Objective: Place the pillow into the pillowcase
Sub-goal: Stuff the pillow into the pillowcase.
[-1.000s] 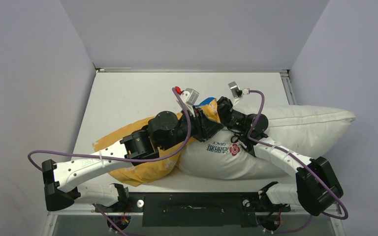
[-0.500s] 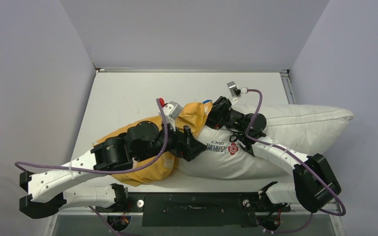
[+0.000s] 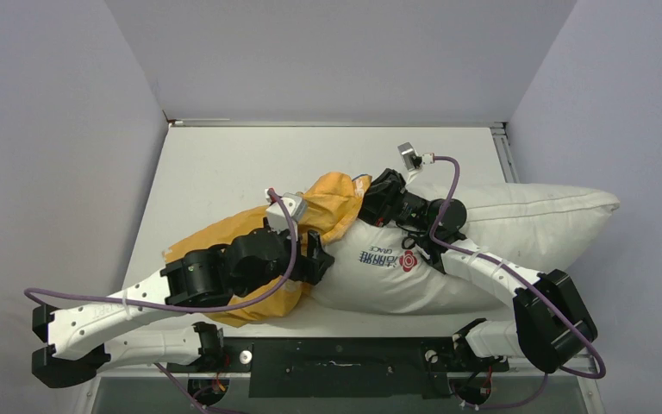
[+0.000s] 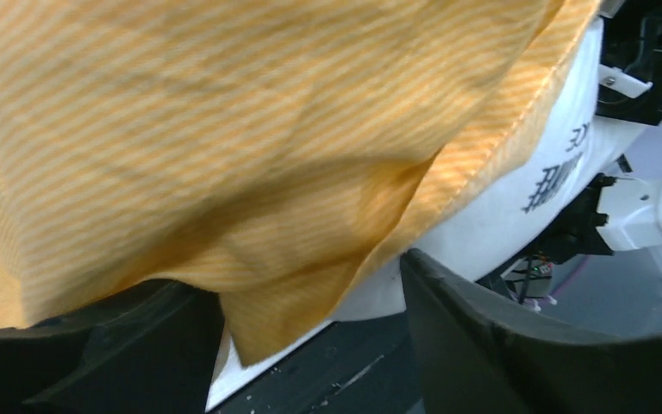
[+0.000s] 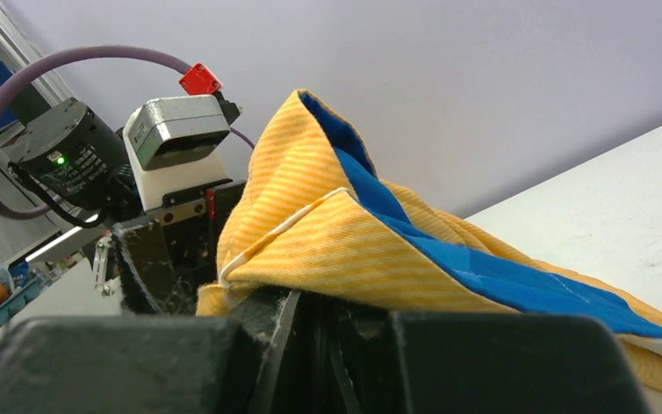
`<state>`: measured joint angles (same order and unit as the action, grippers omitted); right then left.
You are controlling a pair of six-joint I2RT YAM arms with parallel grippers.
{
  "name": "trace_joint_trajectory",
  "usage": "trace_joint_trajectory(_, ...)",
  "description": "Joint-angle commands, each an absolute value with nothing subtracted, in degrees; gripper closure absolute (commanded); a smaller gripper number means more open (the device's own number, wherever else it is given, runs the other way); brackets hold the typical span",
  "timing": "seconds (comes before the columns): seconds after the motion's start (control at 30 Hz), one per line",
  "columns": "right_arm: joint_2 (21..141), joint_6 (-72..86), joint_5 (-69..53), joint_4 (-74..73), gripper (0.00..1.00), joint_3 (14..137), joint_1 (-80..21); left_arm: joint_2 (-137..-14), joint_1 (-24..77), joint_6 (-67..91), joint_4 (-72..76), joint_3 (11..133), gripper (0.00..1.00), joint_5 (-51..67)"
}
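The white pillow (image 3: 500, 224) lies across the right half of the table, its printed end toward the middle. The orange pillowcase (image 3: 332, 203) lies bunched at left, its open edge draped over that pillow end. My right gripper (image 3: 369, 205) is shut on the pillowcase hem (image 5: 327, 241), where orange and blue fabric rise from the closed jaws (image 5: 310, 297). My left gripper (image 3: 323, 257) stands open at the pillow's near-left end. In the left wrist view a flap of the pillowcase (image 4: 224, 129) hangs loose between its spread fingers (image 4: 306, 285), with the pillow (image 4: 500, 207) behind.
The white table (image 3: 224, 164) is walled in on the left, back and right. A black rail (image 3: 336, 362) with both arm bases runs along the near edge. Purple cables loop off each arm. The pillow's far end reaches the right wall.
My left gripper has opened, let go of the pillowcase and drawn back to the near left. The raised fabric has settled over the pillow end. The right gripper has stayed shut.
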<state>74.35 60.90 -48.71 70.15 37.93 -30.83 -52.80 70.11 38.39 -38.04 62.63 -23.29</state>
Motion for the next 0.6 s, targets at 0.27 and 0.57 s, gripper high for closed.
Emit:
trace_joint_trajectory(0.27,71.91,57.15,-45.74,65.26,0.95,39.85,-30.32,-55.46,72.36,32.21,-22.87,66.02,0.84,-18.07)
trace_joint_trajectory(0.57,71.65,56.16,-44.11,63.23,0.95,40.14,-30.23,-57.37,83.91,31.07,-27.63,70.58,0.84,-22.32)
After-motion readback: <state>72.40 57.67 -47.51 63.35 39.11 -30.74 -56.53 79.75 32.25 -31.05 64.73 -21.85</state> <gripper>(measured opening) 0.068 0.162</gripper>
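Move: The near edge of the pillowcase's hem hangs between the left hand's open fingers, only about 1 cm ahead, 2 cm to the right and 1 cm below. The right gripper, shut on the far part of the hem, is some 8 cm ahead, 12 cm to the right and 10 cm higher; the pillow's printed logo is level fore and aft, about 14 cm to the right and slightly lower. From the right hand, that near edge lies roughly 7 cm back, 10 cm left and 11 cm down. The left hand eases a couple of centimetres right and slightly forward onto the near hem while its wide-open fingers close and pinch the cloth, then turns back on itself and hauls the hem right and back towards the robot, rising a little, to finish about 5 cm right and 4 cm back of its start with the wrist swung some 15 degrees clockwise. The right hand stays practically in place all the while, keeping its grip on the far part of the hem beside the pillow. ##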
